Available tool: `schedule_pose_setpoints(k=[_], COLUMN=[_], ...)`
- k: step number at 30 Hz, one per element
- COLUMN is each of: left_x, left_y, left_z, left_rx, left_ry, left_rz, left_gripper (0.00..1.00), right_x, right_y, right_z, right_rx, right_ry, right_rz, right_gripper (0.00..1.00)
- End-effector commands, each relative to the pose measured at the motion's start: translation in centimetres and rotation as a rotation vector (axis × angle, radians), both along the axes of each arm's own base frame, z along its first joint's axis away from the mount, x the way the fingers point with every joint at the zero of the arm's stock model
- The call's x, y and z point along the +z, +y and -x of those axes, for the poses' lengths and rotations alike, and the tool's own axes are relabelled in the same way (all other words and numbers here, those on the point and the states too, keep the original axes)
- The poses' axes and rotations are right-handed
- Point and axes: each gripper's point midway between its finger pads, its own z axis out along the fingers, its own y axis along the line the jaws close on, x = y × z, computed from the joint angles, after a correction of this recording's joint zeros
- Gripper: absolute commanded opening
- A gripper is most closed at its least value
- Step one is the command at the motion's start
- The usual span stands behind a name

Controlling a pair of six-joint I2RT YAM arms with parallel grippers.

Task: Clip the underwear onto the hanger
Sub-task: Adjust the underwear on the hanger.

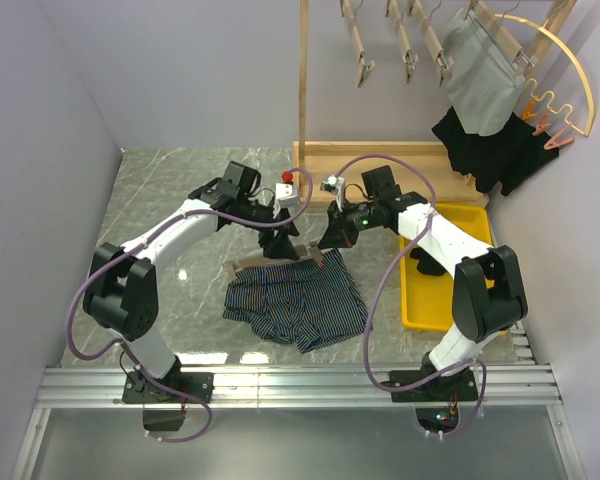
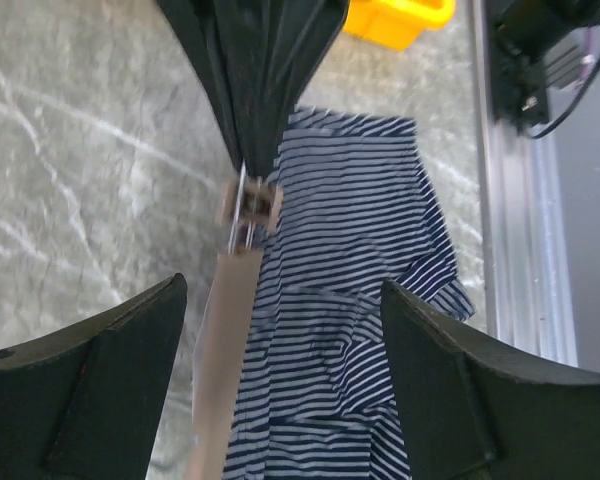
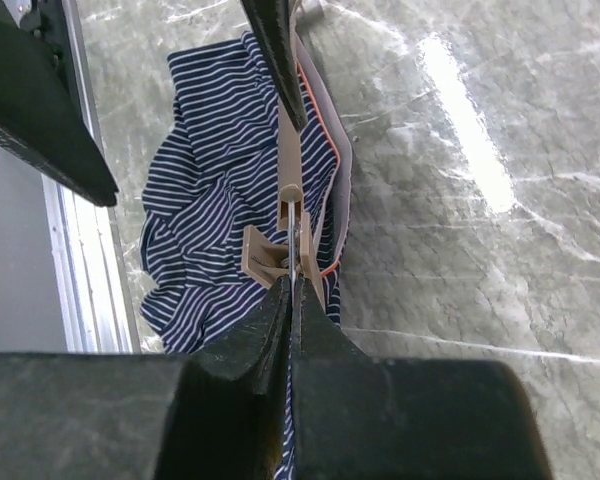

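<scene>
The navy-and-white striped underwear [image 1: 298,305] lies flat on the marble table. A wooden clip hanger [image 1: 270,263] lies across its top edge. My right gripper [image 1: 327,243] is shut on the hanger's right end. In the right wrist view the gripper [image 3: 292,300] pinches the thin metal part beside a wooden clip [image 3: 268,256], with the underwear [image 3: 220,180] under it. My left gripper [image 1: 285,238] is open and hovers over the hanger. In the left wrist view the gripper [image 2: 285,400] straddles the hanger bar [image 2: 225,340] and the underwear [image 2: 350,300], holding nothing.
A yellow bin [image 1: 477,225] with dark clothes stands at the right. A wooden rack [image 1: 303,100] at the back carries several clip hangers, a grey garment [image 1: 477,80] and a black one [image 1: 490,150]. A metal rail [image 1: 300,385] runs along the near edge.
</scene>
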Motion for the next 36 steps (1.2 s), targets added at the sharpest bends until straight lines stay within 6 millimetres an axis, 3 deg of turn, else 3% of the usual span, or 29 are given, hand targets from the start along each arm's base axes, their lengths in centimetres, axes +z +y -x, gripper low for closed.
schedule_pose_setpoints(k=[1,18,36], left_x=[3.9,-0.4,-1.1], left_y=[-1.7,-3.8,-4.0], left_z=[-0.3,0.2,-0.5], left_rx=[-0.079,-0.079,-0.057], left_ry=[-0.068,-0.101,-0.119], left_rz=[0.127,0.05,0.038], left_gripper=[0.81,0.64,0.41], right_x=[2.5,3.7,4.1], right_y=[0.5,1.4,1.5], right_z=[0.0,0.2,0.5], right_rx=[0.034,0.041,0.051], right_ry=[-0.125,-0.126,-0.117], right_rz=[-0.006,-0.023,-0.016], right_gripper=[0.0,0.0,0.03])
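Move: The clip at the hanger's right end is about 5 cm to the right of my left hand, 1 cm ahead and 2 cm lower. My right hand already holds it, its middle some 2 cm left of that hand and 1 cm down. The hanger bar's middle is about 5 cm left of my left hand, level front to back and 4 cm lower. The striped underwear's middle is some 10 cm back from my left hand, neither left nor right, and 7 cm below. My left hand goes about 3.5 cm to the right towards the clip, rising slightly over the first part, then sinking some 3 cm to bring the fingertips either side of it. Meanwhile the fingers narrow from wide open to under half, not shut. My right hand keeps its pinch on the clip's thin metal, easing about 1 cm left and up. ##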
